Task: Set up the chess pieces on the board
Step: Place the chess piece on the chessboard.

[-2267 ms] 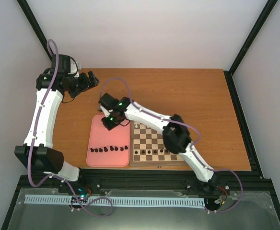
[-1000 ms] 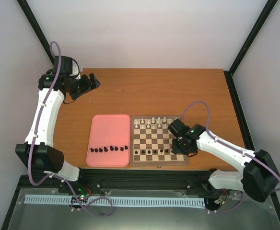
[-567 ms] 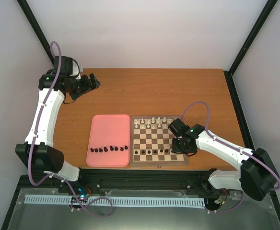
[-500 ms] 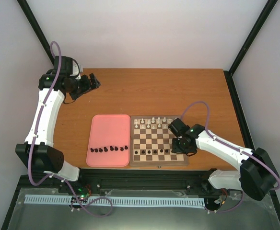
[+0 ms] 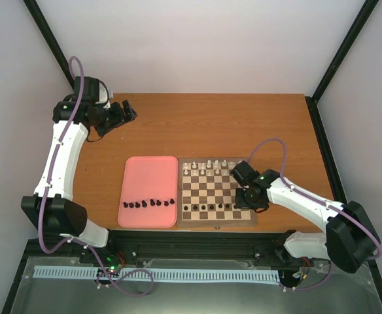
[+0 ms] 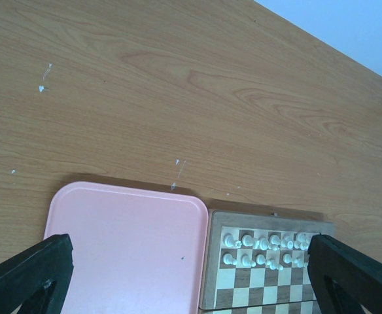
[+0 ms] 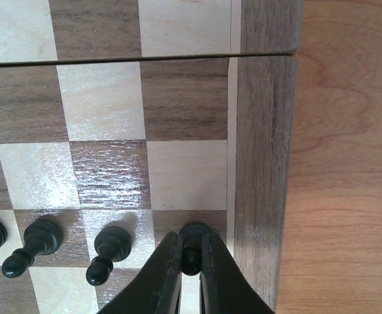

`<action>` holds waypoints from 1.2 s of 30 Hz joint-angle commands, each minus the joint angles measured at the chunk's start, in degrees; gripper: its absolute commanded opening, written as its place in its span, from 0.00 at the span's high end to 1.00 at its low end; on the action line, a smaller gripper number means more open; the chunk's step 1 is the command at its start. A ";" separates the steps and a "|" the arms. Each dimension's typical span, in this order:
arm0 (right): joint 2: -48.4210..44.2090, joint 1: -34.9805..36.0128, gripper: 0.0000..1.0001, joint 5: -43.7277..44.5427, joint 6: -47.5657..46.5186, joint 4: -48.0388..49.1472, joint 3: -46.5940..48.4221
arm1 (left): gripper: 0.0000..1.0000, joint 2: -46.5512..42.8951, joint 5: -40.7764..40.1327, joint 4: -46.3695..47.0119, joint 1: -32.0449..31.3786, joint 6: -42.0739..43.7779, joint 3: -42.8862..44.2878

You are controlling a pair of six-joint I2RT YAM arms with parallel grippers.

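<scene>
The wooden board (image 5: 216, 193) lies at the table's front centre, white pieces (image 5: 207, 167) on its far rows and several black pieces (image 5: 207, 207) along a near row. More black pieces (image 5: 149, 203) line the pink tray. My right gripper (image 5: 251, 201) is shut on a black pawn (image 7: 191, 252), holding it on the dark square by the board's right border (image 7: 263, 170). Other black pawns (image 7: 109, 245) stand left of it. My left gripper (image 5: 122, 111) hangs open and empty over the far left of the table; its fingertips (image 6: 27, 281) frame the left wrist view.
The pink tray (image 5: 148, 180) lies against the board's left edge and shows in the left wrist view (image 6: 125, 248). Bare brown table (image 5: 243, 124) stretches behind the board and to its right. Black frame posts stand at the back corners.
The right arm swung from the tray's far corner across to the board's near right corner with a pawn and has since held almost still. The left arm has not moved.
</scene>
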 commanded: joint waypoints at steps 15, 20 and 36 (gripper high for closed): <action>-1.05 -0.84 0.83 -0.77 -0.43 -0.39 -0.67 | 0.00 0.26 -0.08 0.51 -0.47 0.64 -0.17; -1.31 -0.84 0.80 -1.26 -0.78 -0.46 -0.35 | 0.00 0.10 -0.06 0.64 -0.48 0.64 -0.57; -1.84 -0.84 0.58 1.60 -0.19 -2.60 2.25 | 0.00 -0.29 -0.04 0.56 -0.51 0.64 -0.44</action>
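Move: The black pawn is already between the right fingertips, its middle about 1 cm below the hand point, over the rightmost dark square of the near half's pawn row. At about the same height, the next black pawn stands some 3 cm to the left, level with it, another about 6 cm left, and the board's right border runs about 3 cm to the right. From the left hand this pawn is roughly 38 cm right, 20 cm back and 25 cm below. Hold the right gripper almost in place over the rightmost square and spread its nearly shut fingers to about 40 percent, letting go of the black pawn on both sides. Open gently, since the left finger comes close to the next pawn, and ease up by about half a centimetre towards the end. ##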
